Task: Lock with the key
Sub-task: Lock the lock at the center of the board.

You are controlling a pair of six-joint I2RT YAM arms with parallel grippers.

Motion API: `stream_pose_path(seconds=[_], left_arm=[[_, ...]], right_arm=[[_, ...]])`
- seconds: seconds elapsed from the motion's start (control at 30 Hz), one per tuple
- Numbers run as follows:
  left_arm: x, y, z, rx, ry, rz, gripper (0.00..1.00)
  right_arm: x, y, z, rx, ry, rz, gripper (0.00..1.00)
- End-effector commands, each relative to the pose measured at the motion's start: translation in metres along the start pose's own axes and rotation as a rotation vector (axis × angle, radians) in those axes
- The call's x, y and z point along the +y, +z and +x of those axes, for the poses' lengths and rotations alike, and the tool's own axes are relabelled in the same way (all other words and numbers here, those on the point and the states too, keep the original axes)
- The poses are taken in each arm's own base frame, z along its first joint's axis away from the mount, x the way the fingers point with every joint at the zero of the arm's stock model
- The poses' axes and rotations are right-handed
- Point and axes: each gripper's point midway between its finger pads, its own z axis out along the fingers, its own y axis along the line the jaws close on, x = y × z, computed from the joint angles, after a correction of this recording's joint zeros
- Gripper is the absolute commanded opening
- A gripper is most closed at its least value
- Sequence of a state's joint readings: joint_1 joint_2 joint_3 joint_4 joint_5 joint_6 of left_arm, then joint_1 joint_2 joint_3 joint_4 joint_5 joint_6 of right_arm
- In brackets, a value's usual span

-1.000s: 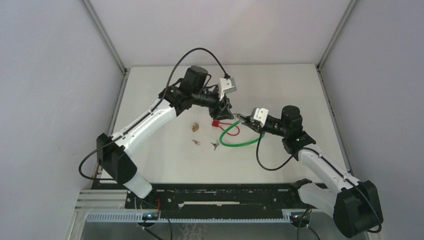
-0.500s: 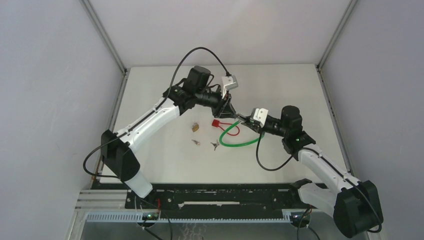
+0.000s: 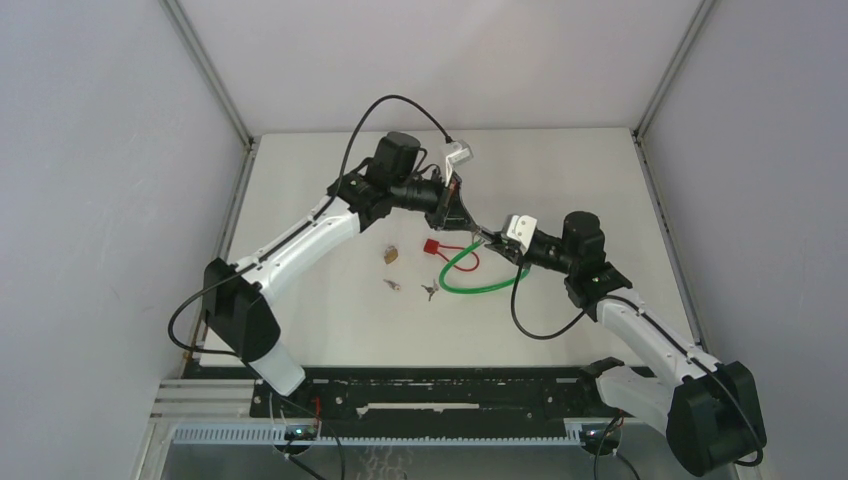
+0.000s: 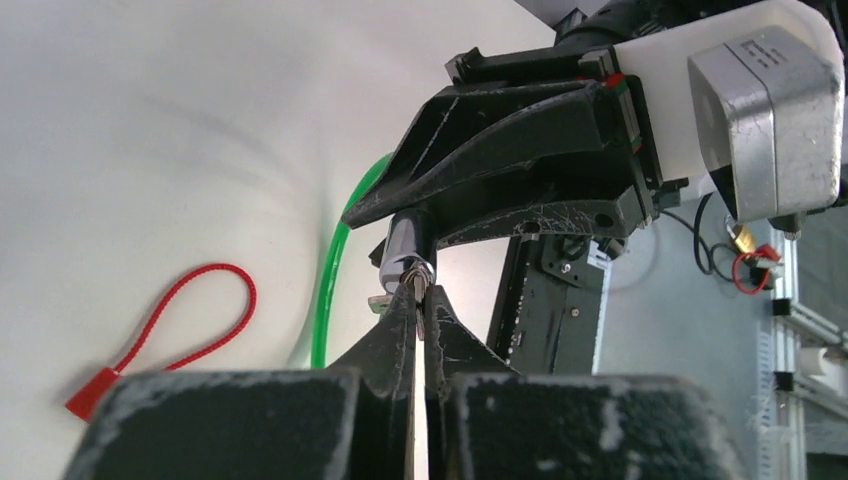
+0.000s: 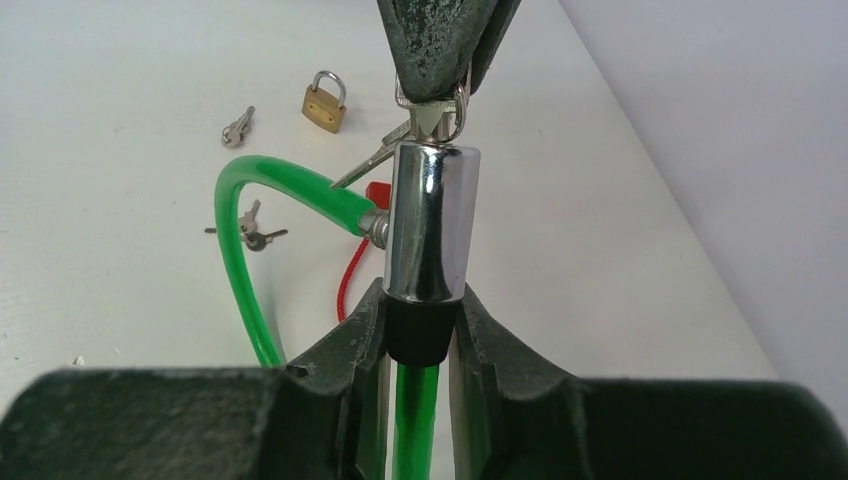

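Note:
A green cable lock [image 3: 470,285] ends in a chrome cylinder [image 5: 430,220]. My right gripper [image 5: 422,320] is shut on the black collar at the cylinder's base and holds it up off the table. The key [image 5: 432,118] sits in the far end of the cylinder, with a second key [image 5: 370,160] dangling from its ring. My left gripper [image 4: 420,290] is shut on the key's head, fingertips right against the cylinder [image 4: 405,245]. In the top view both grippers meet near the table's middle, left gripper [image 3: 470,227] against right gripper [image 3: 496,243].
A red looped tie [image 3: 455,248] lies under the grippers. A small brass padlock [image 3: 391,255] and two loose key sets [image 3: 392,285] [image 3: 429,291] lie to the left of the green loop. The enclosure walls stand on three sides.
My left gripper has shifted slightly at the cylinder's end, rolled its wrist and closed on the key. The right arm and the lock have stayed put.

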State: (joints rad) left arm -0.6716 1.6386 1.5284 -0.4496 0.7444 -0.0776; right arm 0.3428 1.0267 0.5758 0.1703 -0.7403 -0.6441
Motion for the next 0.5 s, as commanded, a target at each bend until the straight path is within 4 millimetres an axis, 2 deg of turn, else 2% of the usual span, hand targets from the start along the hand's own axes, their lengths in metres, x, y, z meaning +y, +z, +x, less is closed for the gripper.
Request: stream_pose_path(seconds=[0.0,0.13,0.23,0.37,0.47], left_arm=[[0.011,0.002,0.005,-0.016,-0.19,-0.08,0.0],[0.01,0.005,0.015,0.007,-0.337,-0.092,0.04],[0.004,0.007,0.014,0.006,-0.398,-0.058,0.2],[0.002,0.0,0.002,-0.024,-0.368,-0.041,0.37],[0.006,-0.011,-0.006,-0.049,-0.268,-0.066,0.45]], right_arm=[[0.015,-0.001,0.02,0.063,0.055,-0.025,0.0],[0.016,0.0,0.021,0.068,0.05,-0.025,0.0],[0.016,0.0,0.021,0.07,0.047,-0.025,0.0],[0.016,0.0,0.021,0.072,0.045,-0.02,0.0],[0.016,0.0,0.022,0.075,0.045,-0.023,0.0]])
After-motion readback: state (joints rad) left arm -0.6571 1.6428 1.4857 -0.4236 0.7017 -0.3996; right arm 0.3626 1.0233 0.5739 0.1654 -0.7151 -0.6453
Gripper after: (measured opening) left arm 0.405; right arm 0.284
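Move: The lock on the green cable, still in the right hand's grip, has its middle about 4 cm right of the left hand point and 2 cm below, level fore and aft; the left fingers are already shut on its key. The red lock body lies on the table roughly 11 cm ahead and 8 cm left of the left hand, the loose keys some 9 cm left and level, both about 22 cm below. From the right hand, the lock's middle is about 2 cm left and 1 cm up. Still pinching the key at the lock's face, the left hand rolls some 20 degrees counter-clockwise, as seen looking along its fingers, and sinks about 1 cm, its tips coming closer to the lock. Late in the roll its fingers open to under half their range and release the key. The right hand keeps its hold on the lock, dipping about half a centimetre and coming back up. ##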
